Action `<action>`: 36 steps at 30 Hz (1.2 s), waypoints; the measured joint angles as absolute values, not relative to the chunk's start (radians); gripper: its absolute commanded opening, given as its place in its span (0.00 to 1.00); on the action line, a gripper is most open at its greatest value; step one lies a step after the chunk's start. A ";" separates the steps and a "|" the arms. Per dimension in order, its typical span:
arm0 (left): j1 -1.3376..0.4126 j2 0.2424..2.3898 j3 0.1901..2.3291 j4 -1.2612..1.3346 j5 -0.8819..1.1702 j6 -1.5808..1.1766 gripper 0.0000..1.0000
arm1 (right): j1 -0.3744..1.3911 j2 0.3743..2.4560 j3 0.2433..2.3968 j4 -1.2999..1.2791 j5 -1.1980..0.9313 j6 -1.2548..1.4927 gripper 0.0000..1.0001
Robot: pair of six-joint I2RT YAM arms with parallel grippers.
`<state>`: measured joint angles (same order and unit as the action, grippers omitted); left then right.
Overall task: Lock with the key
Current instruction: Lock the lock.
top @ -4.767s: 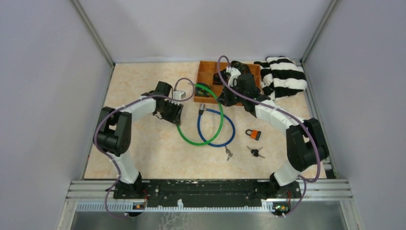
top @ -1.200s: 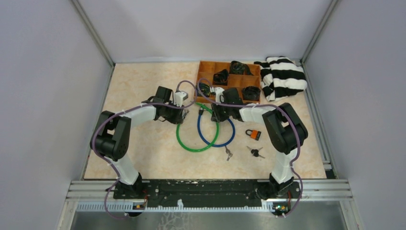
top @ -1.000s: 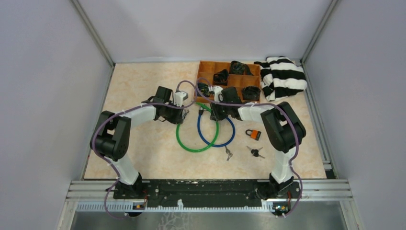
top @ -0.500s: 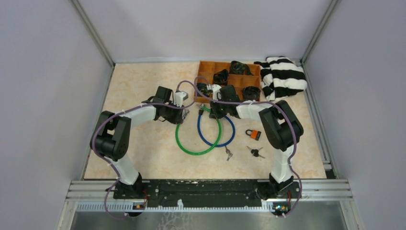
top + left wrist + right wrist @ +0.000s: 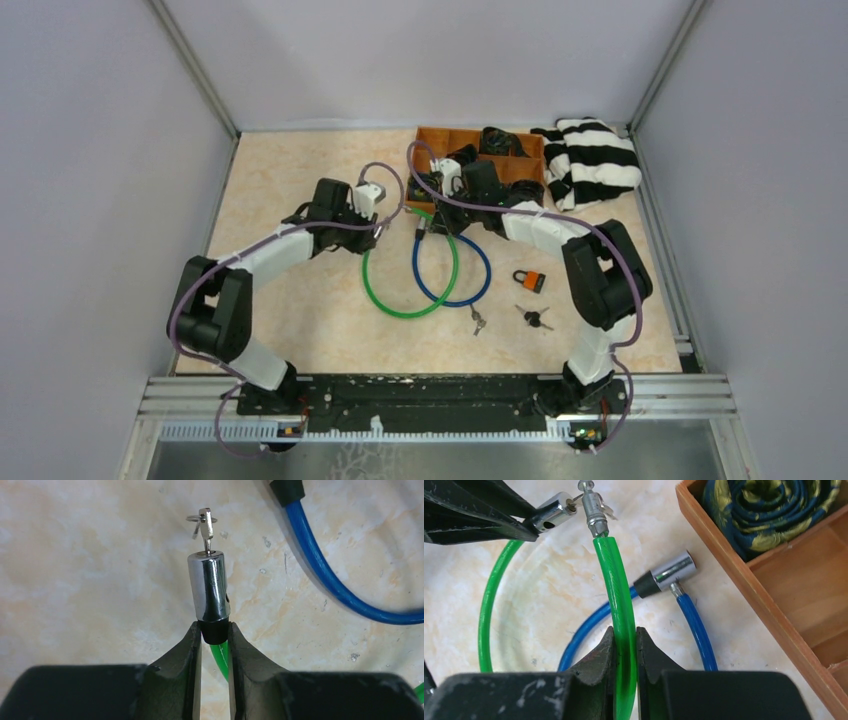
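The green cable lock (image 5: 400, 305) lies as a loop on the table with both ends raised. My left gripper (image 5: 215, 630) is shut on the black collar below its chrome barrel (image 5: 209, 585). A small key (image 5: 205, 525) on a ring sticks out of the barrel's far end. My right gripper (image 5: 625, 635) is shut on the green cable (image 5: 616, 590), a short way behind its metal pin end (image 5: 594, 510). The pin tip is still a short way from the barrel's end (image 5: 551, 511). In the top view the left gripper (image 5: 378, 228) and the right gripper (image 5: 437, 222) face each other.
A blue cable lock (image 5: 450, 298) overlaps the green loop, its barrel (image 5: 666, 575) near my right fingers. The wooden compartment tray (image 5: 744, 580) with rolled ties is just behind it. An orange padlock (image 5: 530, 280), loose keys (image 5: 477, 321) and a striped cloth (image 5: 590, 160) lie further right.
My right gripper has shut on the green cable and drawn back toward the tray. The left arm has swung and carried the barrel slightly back and left.
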<state>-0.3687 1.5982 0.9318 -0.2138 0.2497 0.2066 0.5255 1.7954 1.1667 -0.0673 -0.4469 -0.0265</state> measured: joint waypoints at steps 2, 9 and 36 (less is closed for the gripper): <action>-0.369 1.567 0.932 -0.195 0.243 0.205 0.00 | 0.525 1.787 1.179 -0.074 -0.466 -0.022 0.00; -0.369 1.519 0.934 -0.161 0.218 0.192 0.00 | 0.524 1.786 1.193 -0.103 -0.516 0.012 0.00; -0.371 1.473 0.935 -0.132 0.229 0.123 0.00 | 0.581 1.827 1.259 -0.137 -0.586 0.060 0.00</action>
<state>-0.3714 1.4731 0.9352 -0.1322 0.2287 0.1230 0.5808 1.8275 1.2591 -0.1368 -0.5861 0.0601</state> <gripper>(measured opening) 0.251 0.112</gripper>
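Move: The right hand pinches the green cable with its bare metal tip sticking out some 6 cm left and 3 cm ahead. The green lock's barrel, key in it, lies about 13 cm left of this hand, 2 cm back and 3 cm lower. From the left hand, which grips the barrel's black collar, that tip is roughly 8 cm ahead, 8 cm right and 5 cm above. The blue lock lies about 3 cm left of the right hand, 1 cm back and 8 cm below; the wooden box is centred 9 cm right and 11 cm ahead. Still pinching the lock's collar, the left hand raises the barrel about 6 cm and a little forward, tipping its fingers up some 10 degrees, then all but stops. The right hand keeps its grip on the green cable and brings the metal tip towards the barrel: a slight rise, then back about 3 cm and left about 4 cm, turning slightly counter-clockwise. ##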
